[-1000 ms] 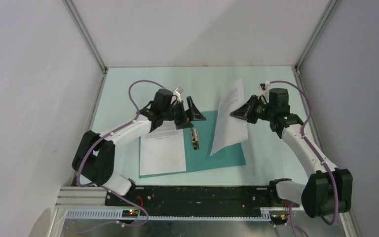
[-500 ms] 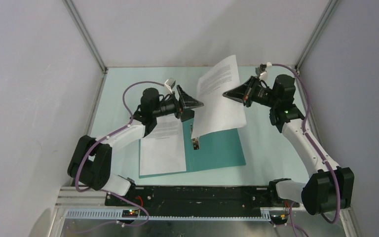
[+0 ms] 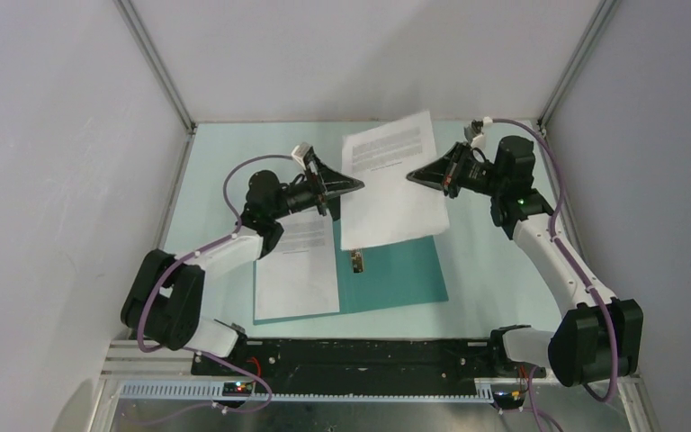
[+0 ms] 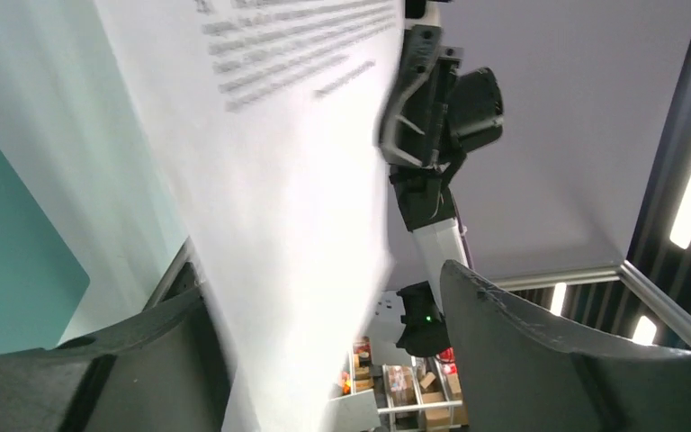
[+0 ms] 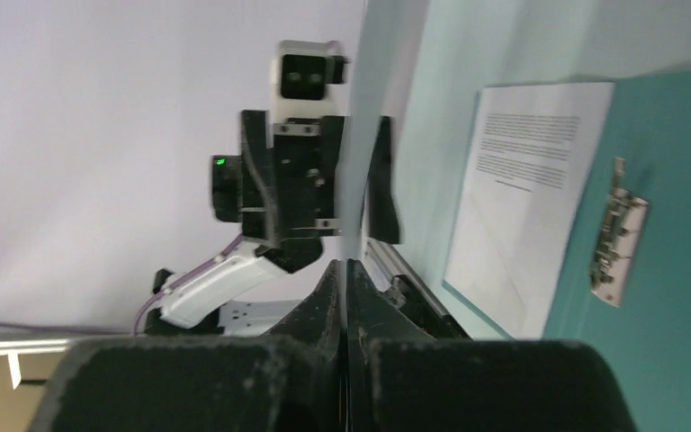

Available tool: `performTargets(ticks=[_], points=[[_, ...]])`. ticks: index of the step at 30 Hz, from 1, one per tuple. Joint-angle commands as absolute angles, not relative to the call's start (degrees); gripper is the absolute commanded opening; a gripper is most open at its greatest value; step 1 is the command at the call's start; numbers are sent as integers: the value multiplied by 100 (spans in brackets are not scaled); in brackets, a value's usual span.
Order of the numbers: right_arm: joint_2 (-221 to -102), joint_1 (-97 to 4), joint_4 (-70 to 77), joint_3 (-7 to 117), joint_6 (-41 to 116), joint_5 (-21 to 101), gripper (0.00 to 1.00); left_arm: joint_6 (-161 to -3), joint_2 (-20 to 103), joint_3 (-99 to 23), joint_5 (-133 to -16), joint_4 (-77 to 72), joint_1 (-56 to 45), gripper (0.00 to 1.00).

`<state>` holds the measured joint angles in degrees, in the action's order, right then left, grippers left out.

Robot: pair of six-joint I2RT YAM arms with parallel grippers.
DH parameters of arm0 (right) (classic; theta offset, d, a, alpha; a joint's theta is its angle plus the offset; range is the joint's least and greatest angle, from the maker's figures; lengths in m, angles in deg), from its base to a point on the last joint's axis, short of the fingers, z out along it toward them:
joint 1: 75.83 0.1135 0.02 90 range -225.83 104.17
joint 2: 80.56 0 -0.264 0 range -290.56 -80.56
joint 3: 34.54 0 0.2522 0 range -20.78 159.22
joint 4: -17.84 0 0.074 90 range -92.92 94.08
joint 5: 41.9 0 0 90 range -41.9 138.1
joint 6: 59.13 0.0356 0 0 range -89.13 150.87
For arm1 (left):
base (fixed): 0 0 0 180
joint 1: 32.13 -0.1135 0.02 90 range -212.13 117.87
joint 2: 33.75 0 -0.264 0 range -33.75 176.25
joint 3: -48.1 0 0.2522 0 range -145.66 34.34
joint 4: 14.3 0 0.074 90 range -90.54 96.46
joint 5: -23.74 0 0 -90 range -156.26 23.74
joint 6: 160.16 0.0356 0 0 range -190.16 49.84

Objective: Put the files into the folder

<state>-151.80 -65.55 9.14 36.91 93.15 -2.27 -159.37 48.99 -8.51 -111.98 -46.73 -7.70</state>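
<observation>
The teal folder [image 3: 402, 270] lies open on the table. One of the files [image 3: 296, 268] rests flat on its left half, seen too in the right wrist view as a sheet [image 5: 522, 189] on the folder [image 5: 675, 234]. The other file [image 3: 387, 184] hangs in the air over the folder. My right gripper [image 3: 412, 175] is shut on its right edge, and the paper [image 5: 360, 135] runs edge-on out of the pinched jaws [image 5: 346, 270]. My left gripper [image 3: 356, 184] stands open at the sheet's left edge. The blurred paper [image 4: 279, 180] passes between its spread fingers [image 4: 540, 360].
A metal clip [image 3: 357, 261] sits on the folder's spine, below the raised sheet, and shows as a clip [image 5: 619, 229] in the right wrist view. Metal frame posts and white walls close in the pale green table [image 3: 234, 162] on three sides.
The right gripper lifted the sheet and swung it up and to the left, turning it face-on to the top camera. The left gripper rose and is now at the sheet's left edge.
</observation>
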Motion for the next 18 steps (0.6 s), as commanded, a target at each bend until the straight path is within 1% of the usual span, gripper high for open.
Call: performTargets(ticks=[1, 2, 3, 4, 5, 6, 8, 9, 11, 14, 17, 18], points=[[-14997, -6643, -534, 3896, 7885, 63, 0, -16040, 4633, -735, -11230, -5081, -822, 75], [-14977, -6632, -891, 3893, 7727, 253, 0, -15993, 4628, -698, -11207, -5081, -822, 67], [-14970, -6619, -1059, 3896, 7449, 330, 0, -15965, 4629, -627, -11197, -5077, -813, 63], [-14961, -6582, -1283, 3865, 7342, 467, 0, -15891, 4631, -588, -11179, -5049, -809, 55], [-14958, -6555, -1365, 3838, 7139, 538, 0, -15844, 4658, -501, -11166, -5021, -790, 52], [-14947, -6493, -1516, 3795, 7051, 688, 0, -15696, 4676, -467, -11140, -4897, -741, 46], [-14933, -6380, -1684, 3716, 6805, 881, 0, -15360, 4746, -383, -11076, -4578, -627, 38], [-14935, -6307, -1749, 3635, 6678, 938, 0, -15226, 4815, -368, -10995, -4417, -566, 36], [-14911, -6181, -1880, 3518, 6469, 1201, 0, -14801, 4986, -344, -10823, -3957, -388, 28], [-14913, -6140, -1957, 3227, 6219, 1585, 0, -14280, 5264, -264, -10532, -3417, -111, 23], [-15065, -6314, -1687, 2555, 6119, 1400, 0, -14174, 5789, -93, -10321, -3360, 68, 17], [-15098, -6355, -1615, 2396, 6119, 1292, 0, -14132, 6007, -61, -10297, -3359, 146, 17]])
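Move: The right hand already holds the paper sheet by its right edge. The sheet's middle is about 7 cm to the left hand's right, level with it and neither ahead nor back. The folder's empty right half lies some 31 cm below the right hand, about 2 cm back and 1 cm left. The metal clip is 12 cm left of the right hand, 3 cm back and 32 cm down. Left fingers close, pinching the sheet's left edge, as both hands lower it 11–14 cm, slightly back, towards the folder. ##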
